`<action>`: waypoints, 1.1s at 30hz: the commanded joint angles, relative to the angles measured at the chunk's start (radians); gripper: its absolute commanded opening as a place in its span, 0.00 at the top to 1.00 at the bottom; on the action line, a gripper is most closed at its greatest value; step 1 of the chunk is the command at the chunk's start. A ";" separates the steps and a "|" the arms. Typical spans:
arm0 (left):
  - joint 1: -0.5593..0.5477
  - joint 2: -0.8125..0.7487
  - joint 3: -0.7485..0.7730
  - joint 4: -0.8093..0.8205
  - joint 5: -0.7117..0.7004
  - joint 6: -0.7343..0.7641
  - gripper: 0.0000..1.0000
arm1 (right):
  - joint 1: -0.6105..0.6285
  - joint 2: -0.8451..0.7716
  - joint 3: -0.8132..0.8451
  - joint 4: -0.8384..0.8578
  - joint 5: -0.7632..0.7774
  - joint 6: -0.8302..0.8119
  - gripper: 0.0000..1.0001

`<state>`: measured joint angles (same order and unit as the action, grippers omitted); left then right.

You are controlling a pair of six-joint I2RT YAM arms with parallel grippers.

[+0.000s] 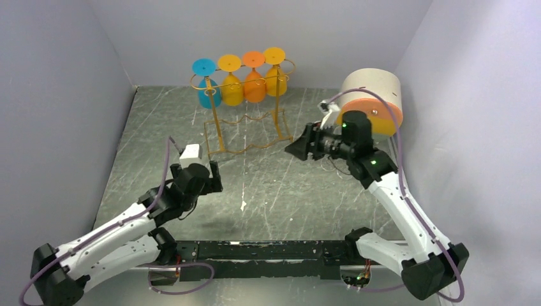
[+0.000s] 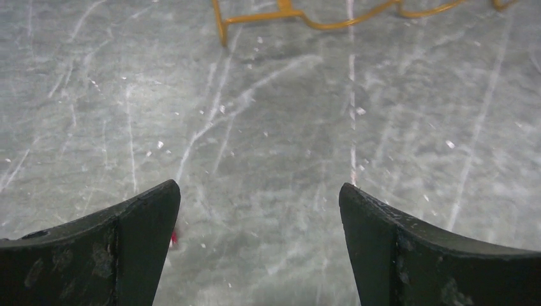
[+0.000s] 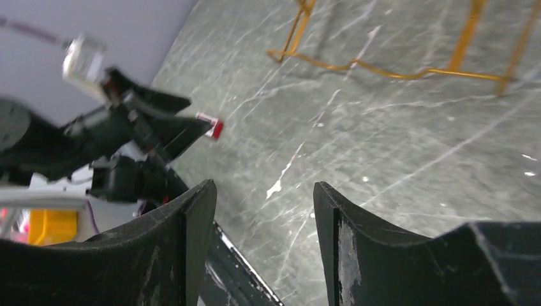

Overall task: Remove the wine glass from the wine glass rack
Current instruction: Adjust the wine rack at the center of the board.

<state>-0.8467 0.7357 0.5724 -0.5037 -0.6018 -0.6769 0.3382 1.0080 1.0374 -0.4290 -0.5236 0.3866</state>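
Observation:
The wine glass rack (image 1: 215, 125) is a gold wire stand at the back of the table. Several wine glasses hang upside down from its top hooks: a blue one (image 1: 207, 93) at the left, a yellow one (image 1: 231, 90), an orange one (image 1: 254, 87) and another yellow one (image 1: 276, 81). My right gripper (image 1: 295, 148) hovers just right of the rack's base, open and empty (image 3: 263, 185). My left gripper (image 1: 207, 171) sits in front of the rack, wide open over bare table (image 2: 259, 188). The rack's base wire (image 2: 319, 24) (image 3: 383, 71) and parts of its uprights show in the wrist views.
A beige rounded object with an orange and yellow front stands at the back right, behind my right arm. Grey walls close in the left, back and right sides. A black rail (image 1: 255, 250) runs along the near edge. My left arm (image 3: 127, 127) shows in the right wrist view.

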 commanded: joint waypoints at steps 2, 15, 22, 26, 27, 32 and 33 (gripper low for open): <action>0.266 0.092 -0.029 0.242 0.235 0.126 0.01 | 0.181 0.054 -0.007 0.038 0.130 -0.018 0.39; 0.543 0.149 -0.262 0.903 0.671 0.331 0.01 | 0.399 0.121 -0.185 0.158 0.366 0.079 0.38; 0.562 0.406 -0.174 1.080 0.750 0.458 0.01 | 0.409 0.101 -0.217 0.156 0.324 0.092 0.38; 0.573 0.536 -0.126 1.122 0.803 0.470 0.01 | 0.413 0.104 -0.198 0.113 0.329 0.085 0.38; 0.574 0.562 -0.122 1.133 0.802 0.470 0.01 | 0.414 0.099 -0.194 0.100 0.339 0.084 0.38; 0.617 0.693 -0.124 1.257 0.845 0.441 0.00 | 0.415 0.047 -0.191 0.080 0.396 0.088 0.37; 0.626 0.718 -0.117 1.266 0.860 0.441 0.01 | 0.416 0.038 -0.194 0.082 0.402 0.088 0.37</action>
<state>-0.2626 1.3754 0.4297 0.6254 0.1719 -0.2398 0.7471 1.1011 0.8284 -0.3374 -0.1745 0.4713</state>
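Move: The wine rack's middle is about 30 cm ahead of the left hand, 13 cm to its right and roughly level in height; the rack's near left foot corner is some 20 cm straight ahead and 13 cm lower. The matchbox sits 9 cm left of that hand, level with it, 13 cm below. From the right hand the rack's middle lies about 26 cm ahead, 18 cm left and 13 cm lower, and the middle one of the removed wine glasses some 11 cm ahead, 18 cm right, 18 cm below. The wine rack's near left foot corner is what the left hand closes in on: it goes forward about 14 cm and sinks 5, swerving out to its left and back, while turning clockwise and tipping its fingers up, the fingers staying wide open. The right hand, still part open, swings left, then drops about 11 cm while drawing back a little, and holds there, low over the board in front of the rack. ##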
